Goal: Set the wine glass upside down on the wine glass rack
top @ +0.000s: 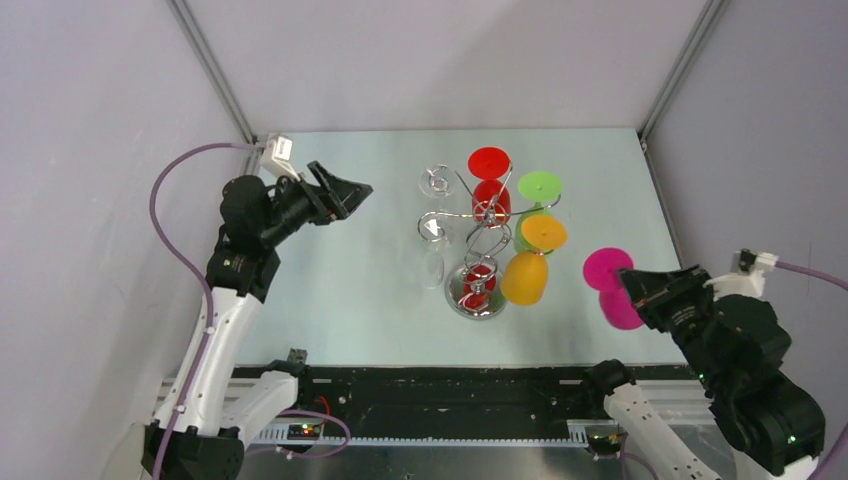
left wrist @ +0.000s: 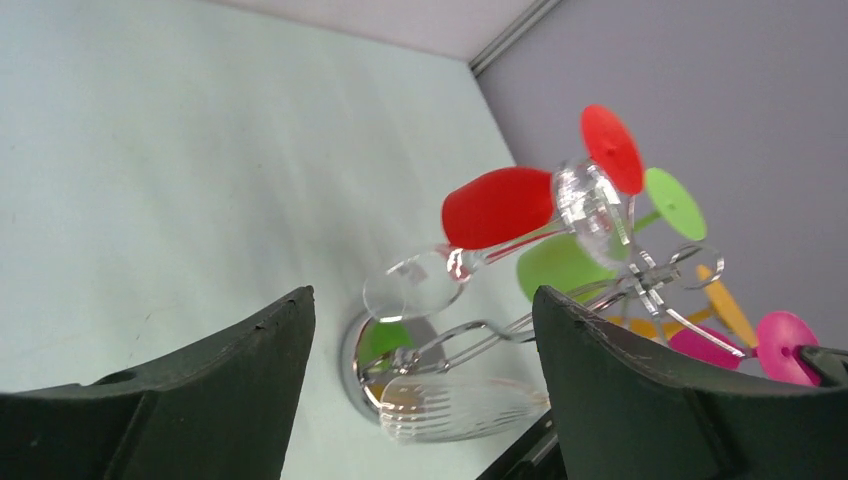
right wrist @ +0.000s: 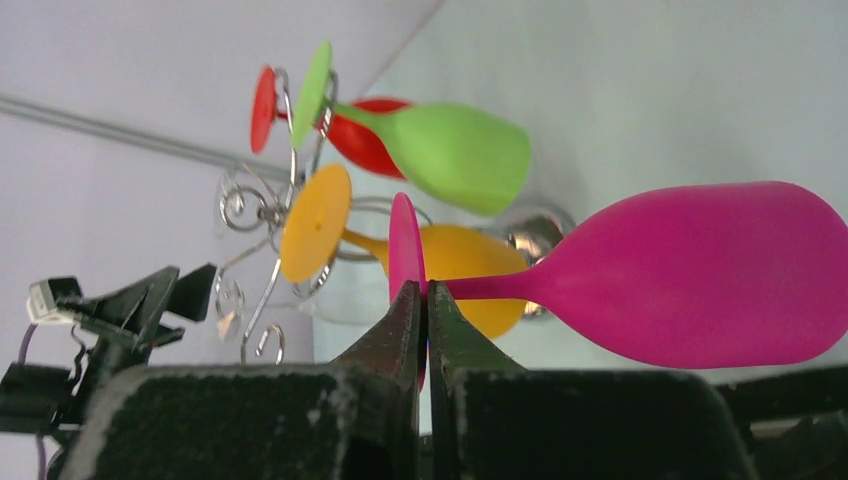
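Note:
My right gripper (top: 632, 291) is shut on the round foot of a magenta wine glass (top: 610, 285), bowl down, held right of the chrome wire rack (top: 478, 290). In the right wrist view the gripper (right wrist: 421, 290) pinches the foot's rim and the magenta bowl (right wrist: 700, 275) reaches right. Red (top: 490, 192), green (top: 532, 205), orange (top: 528, 268) and clear (top: 432, 255) glasses hang upside down on the rack. My left gripper (top: 350, 192) is open and empty, left of the rack; in the left wrist view (left wrist: 420, 310) it faces the rack's base (left wrist: 352, 355).
Grey walls and metal corner posts close in the pale table (top: 330, 290) at back and sides. A black rail (top: 450, 385) runs along the near edge between the arm bases. The rack's curled arms (right wrist: 245, 210) stick out toward both grippers.

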Robot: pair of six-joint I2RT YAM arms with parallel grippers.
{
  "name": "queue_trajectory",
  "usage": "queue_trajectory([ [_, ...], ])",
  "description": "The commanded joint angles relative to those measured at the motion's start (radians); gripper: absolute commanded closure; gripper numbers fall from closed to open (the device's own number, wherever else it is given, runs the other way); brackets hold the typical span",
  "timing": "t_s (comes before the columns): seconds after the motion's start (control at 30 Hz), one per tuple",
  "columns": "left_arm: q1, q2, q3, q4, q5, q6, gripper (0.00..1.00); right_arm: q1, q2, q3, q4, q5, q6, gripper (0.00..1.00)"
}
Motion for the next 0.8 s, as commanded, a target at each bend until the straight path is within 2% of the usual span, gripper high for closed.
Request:
queue_trajectory([
  [0.0, 0.02, -0.042, -0.032, 0.018, 0.001, 0.075, 0.15, 0.006, -0.025, -0.034, -0.013, -0.158, 0.093, 1.0],
  [0.2, 0.02, -0.03, -0.056, 0.014, -0.041, 0.096, 0.15, 0.006, -0.05, -0.046, -0.012, -0.309, 0.109, 1.0],
  [0.37, 0.019, -0.018, -0.071, 0.014, -0.045, 0.1, 0.15, 0.006, -0.07, -0.087, 0.073, -0.449, 0.151, 1.0],
  [0.57, 0.02, -0.027, -0.092, 0.015, -0.078, 0.12, 0.15, 0.005, -0.086, -0.168, 0.198, -0.506, 0.208, 1.0],
  [0.77, 0.019, -0.025, -0.124, 0.016, -0.097, 0.134, 0.15, -0.004, -0.094, -0.245, 0.338, -0.5, 0.235, 1.0],
])
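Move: The right hand holds the pink wine glass upside down by its foot. The rack's empty front hook is some 21 cm to its left, 2 cm ahead and 4 cm lower. At that same height, the orange glass's foot is about 11 cm left and 7 cm ahead, the green foot 12 cm left and 15 cm ahead. From the left hand, the hook is roughly 19 cm right, 10 cm back and 3 cm lower. Leftward, about 8.5 cm, the right hand carries the pink glass towards the rack's front side, sinking slightly at first, drawing back about 3 cm and easing forward near the end. Its grip stays shut while it turns some 25 degrees counter-clockwise and rolls its left side up, swinging the bowl leftward. The left hand, empty and open, sinks 5 cm. ##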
